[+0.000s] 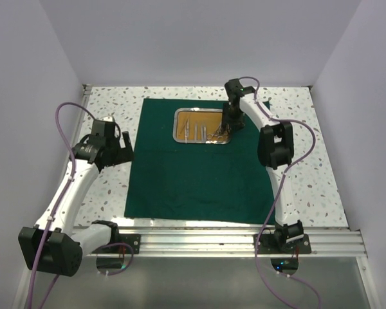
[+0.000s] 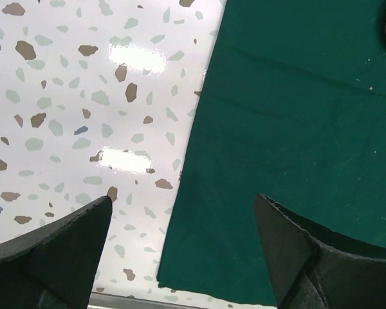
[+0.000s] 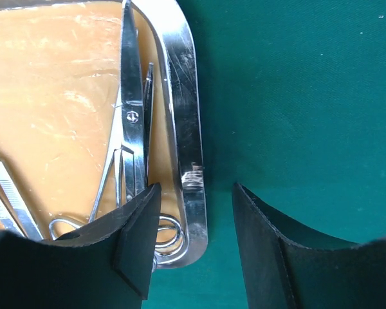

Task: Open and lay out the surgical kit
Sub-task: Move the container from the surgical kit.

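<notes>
The dark green cloth wrap [image 1: 193,180] lies spread flat on the table. Toward its far edge sits the steel tray [image 1: 175,125] with a tan-gold lining [image 3: 58,96]. Silver scissors [image 3: 132,116] lie along the tray's right rim [image 3: 183,84], and more slim instruments [image 1: 188,129] rest further left. My right gripper [image 3: 196,193] is open and straddles that rim: one finger is over the scissors' handle rings, the other over cloth [image 3: 296,96]. My left gripper [image 2: 183,219] hangs open over the cloth's left edge [image 2: 289,129], holding nothing.
The speckled white tabletop [image 2: 64,96] borders the cloth on the left and right. A metal rail [image 1: 231,241] with both arm bases runs along the near edge. Grey walls close in the table on three sides. Purple cables loop beside each arm.
</notes>
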Motion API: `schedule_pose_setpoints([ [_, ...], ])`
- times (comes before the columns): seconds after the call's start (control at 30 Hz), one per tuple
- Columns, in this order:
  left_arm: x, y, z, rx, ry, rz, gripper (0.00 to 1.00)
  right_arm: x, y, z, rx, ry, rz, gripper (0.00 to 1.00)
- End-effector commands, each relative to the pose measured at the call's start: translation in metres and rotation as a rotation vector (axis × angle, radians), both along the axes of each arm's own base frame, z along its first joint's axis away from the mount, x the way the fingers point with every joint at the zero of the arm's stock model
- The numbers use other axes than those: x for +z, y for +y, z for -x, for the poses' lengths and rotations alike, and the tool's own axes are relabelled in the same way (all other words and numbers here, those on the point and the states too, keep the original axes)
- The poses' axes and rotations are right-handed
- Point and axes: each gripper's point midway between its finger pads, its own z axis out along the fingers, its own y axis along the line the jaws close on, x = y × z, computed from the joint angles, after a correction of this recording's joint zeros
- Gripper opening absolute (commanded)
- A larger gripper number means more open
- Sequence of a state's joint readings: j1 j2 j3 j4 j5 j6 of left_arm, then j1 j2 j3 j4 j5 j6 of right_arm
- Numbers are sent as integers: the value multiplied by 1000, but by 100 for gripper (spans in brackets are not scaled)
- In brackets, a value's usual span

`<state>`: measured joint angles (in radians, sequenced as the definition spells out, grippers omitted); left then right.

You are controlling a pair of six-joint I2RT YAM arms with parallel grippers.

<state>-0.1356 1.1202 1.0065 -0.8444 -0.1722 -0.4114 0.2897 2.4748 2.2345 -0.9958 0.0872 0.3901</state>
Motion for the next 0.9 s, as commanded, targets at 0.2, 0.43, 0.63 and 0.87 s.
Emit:
schedule_pose_setpoints([
  [0.2,-8,-1,13,-3,15,11,96,-6,4,-7,-17,-4,7,37],
  [0.43,-8,-4,14,-17,11,9,96,-15,1,-3,-13,19,33,0],
  [0.63,-9,-7,15,-30,9,9,96,-10,-8,-3,-5,15,78,0],
  [0.87,-9,-9,15,-40,-1,12,96,15,-31,-13,-60,-39,94,0],
])
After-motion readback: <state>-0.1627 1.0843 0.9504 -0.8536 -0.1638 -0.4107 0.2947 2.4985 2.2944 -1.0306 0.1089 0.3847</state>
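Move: The container's right rim is already between the right fingers near its near corner; the container's middle is about 11 cm left and 5 cm ahead, roughly 1 cm lower. Inside, the scissors lie some 4 cm left and 3 cm ahead, the slim instruments about 11 cm left and 1 cm ahead, both also about 1 cm below. From the left hand, the container is roughly 28 cm ahead, 27 cm right and 14 cm below. The right hand stays within about 1 cm while its fingers close, pinching the container's right rim near its near corner. ##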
